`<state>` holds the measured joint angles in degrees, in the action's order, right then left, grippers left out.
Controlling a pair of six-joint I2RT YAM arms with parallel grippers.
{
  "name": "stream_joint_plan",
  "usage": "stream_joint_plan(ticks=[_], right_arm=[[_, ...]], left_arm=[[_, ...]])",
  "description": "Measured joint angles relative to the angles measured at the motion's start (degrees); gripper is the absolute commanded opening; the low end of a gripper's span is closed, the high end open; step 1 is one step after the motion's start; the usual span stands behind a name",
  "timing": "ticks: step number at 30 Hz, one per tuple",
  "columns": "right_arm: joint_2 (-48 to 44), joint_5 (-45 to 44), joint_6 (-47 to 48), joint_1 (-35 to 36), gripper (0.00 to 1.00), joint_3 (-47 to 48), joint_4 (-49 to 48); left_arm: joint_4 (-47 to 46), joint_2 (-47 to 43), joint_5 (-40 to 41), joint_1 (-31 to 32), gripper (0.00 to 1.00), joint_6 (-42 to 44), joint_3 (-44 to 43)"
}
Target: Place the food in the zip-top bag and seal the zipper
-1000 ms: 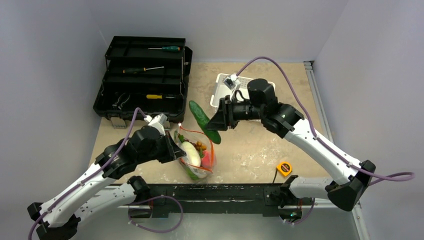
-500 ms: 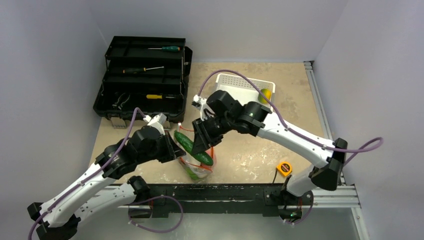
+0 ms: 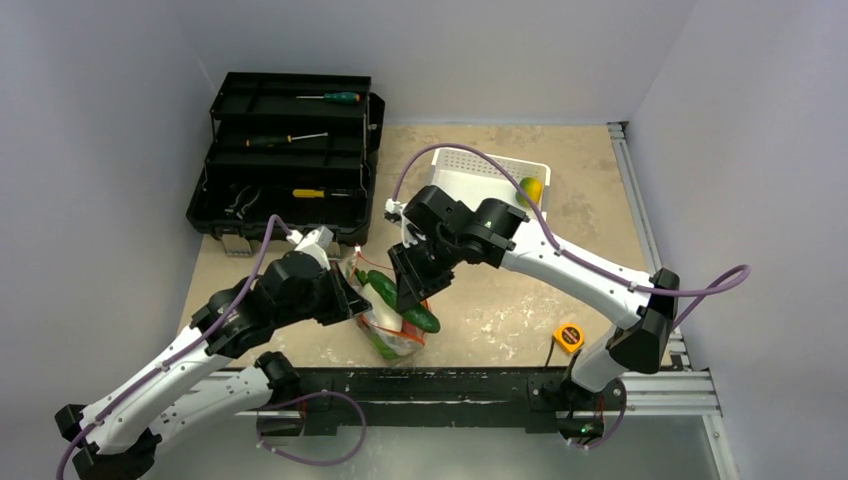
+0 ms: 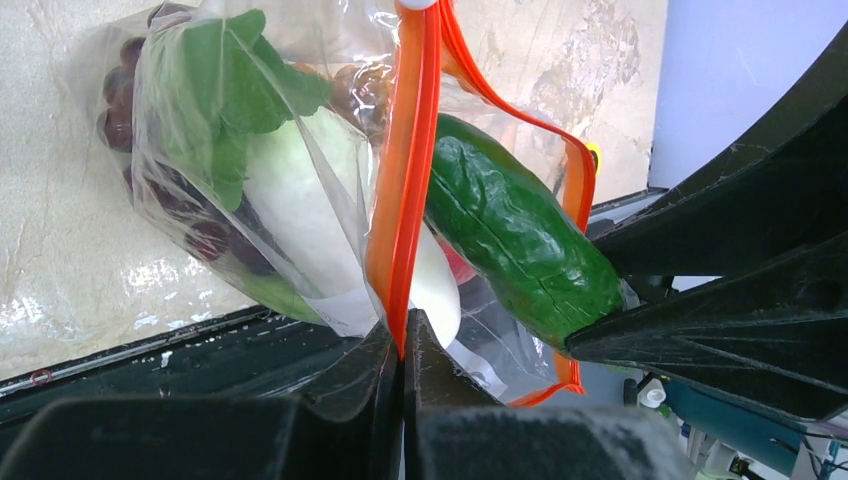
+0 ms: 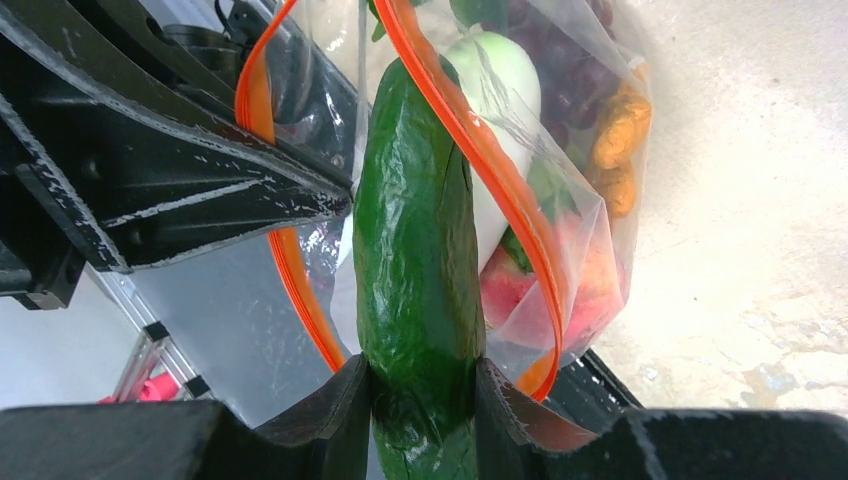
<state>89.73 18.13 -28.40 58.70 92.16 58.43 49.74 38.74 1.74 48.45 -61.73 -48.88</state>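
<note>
The clear zip-top bag (image 3: 398, 335) stands near the table's front edge. My left gripper (image 4: 403, 335) is shut on the orange-red zipper (image 4: 405, 180) and holds the mouth open. Inside lie a green cabbage (image 4: 285, 175), dark grapes (image 4: 205, 235), a pink peach (image 5: 510, 290) and orange pieces (image 5: 620, 130). My right gripper (image 5: 420, 385) is shut on the middle of the green cucumber (image 5: 418, 240). The cucumber (image 3: 402, 302) points tip-first into the bag's mouth, between the two sides of the zipper (image 5: 480, 150). A green-and-yellow mango (image 3: 531, 190) lies in the white basket.
The white perforated basket (image 3: 470, 172) stands at the back, behind the right arm. An open black toolbox (image 3: 285, 150) with screwdrivers fills the back left. A yellow tape measure (image 3: 568, 337) lies near the front right. The black base rail (image 3: 450, 385) runs just in front of the bag.
My right arm has moved lower over the bag, bringing the cucumber down until its tip lies in the open mouth. The left arm has kept still.
</note>
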Motion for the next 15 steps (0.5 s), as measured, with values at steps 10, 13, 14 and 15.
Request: stream_joint_plan(ticks=[10,13,14,15], right_arm=[[2.51,-2.62,-4.35,0.92,0.00,3.76,-5.70],[5.29,-2.89,-4.98,1.33,0.00,4.63,-7.23],[6.27,-3.52,-5.05,1.46,0.00,4.70,-7.78],[6.91,-3.91,-5.07,1.49,0.00,4.79,-7.96]], left_arm=[[-0.87,0.00,-0.04,0.00,0.00,0.00,0.00],[-0.85,-0.02,-0.07,0.00,0.00,0.00,0.00],[-0.76,-0.09,-0.20,0.00,0.00,0.04,0.00],[-0.31,-0.13,-0.26,0.00,0.00,0.17,0.00]])
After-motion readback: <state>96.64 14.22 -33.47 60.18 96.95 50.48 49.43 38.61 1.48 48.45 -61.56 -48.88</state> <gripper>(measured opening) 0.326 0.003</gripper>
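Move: Just left of the right hand, which already holds the cucumber between the zipper lips, the middle of the bag mouth lies about 3 cm left, 1 cm ahead and 4 cm below. The bag's slider corner is some 11 cm ahead and 11 cm left of this hand, the white radish in the bag about 6 cm left, level fore-and-aft and 10 cm down. From the left hand, still pinching the near-left rim, the mouth's middle lies about 7 cm right and 2 cm ahead. Carrying the cucumber left and somewhat forward, the right hand travels about 5 cm left and 3 cm ahead towards the slider corner and the left gripper, rising some 2 cm and then sinking back to its starting height. Its fingers keep their grip; the wrist turns only some 5 degrees. The left hand stays put, still pinching the bag's rim. ##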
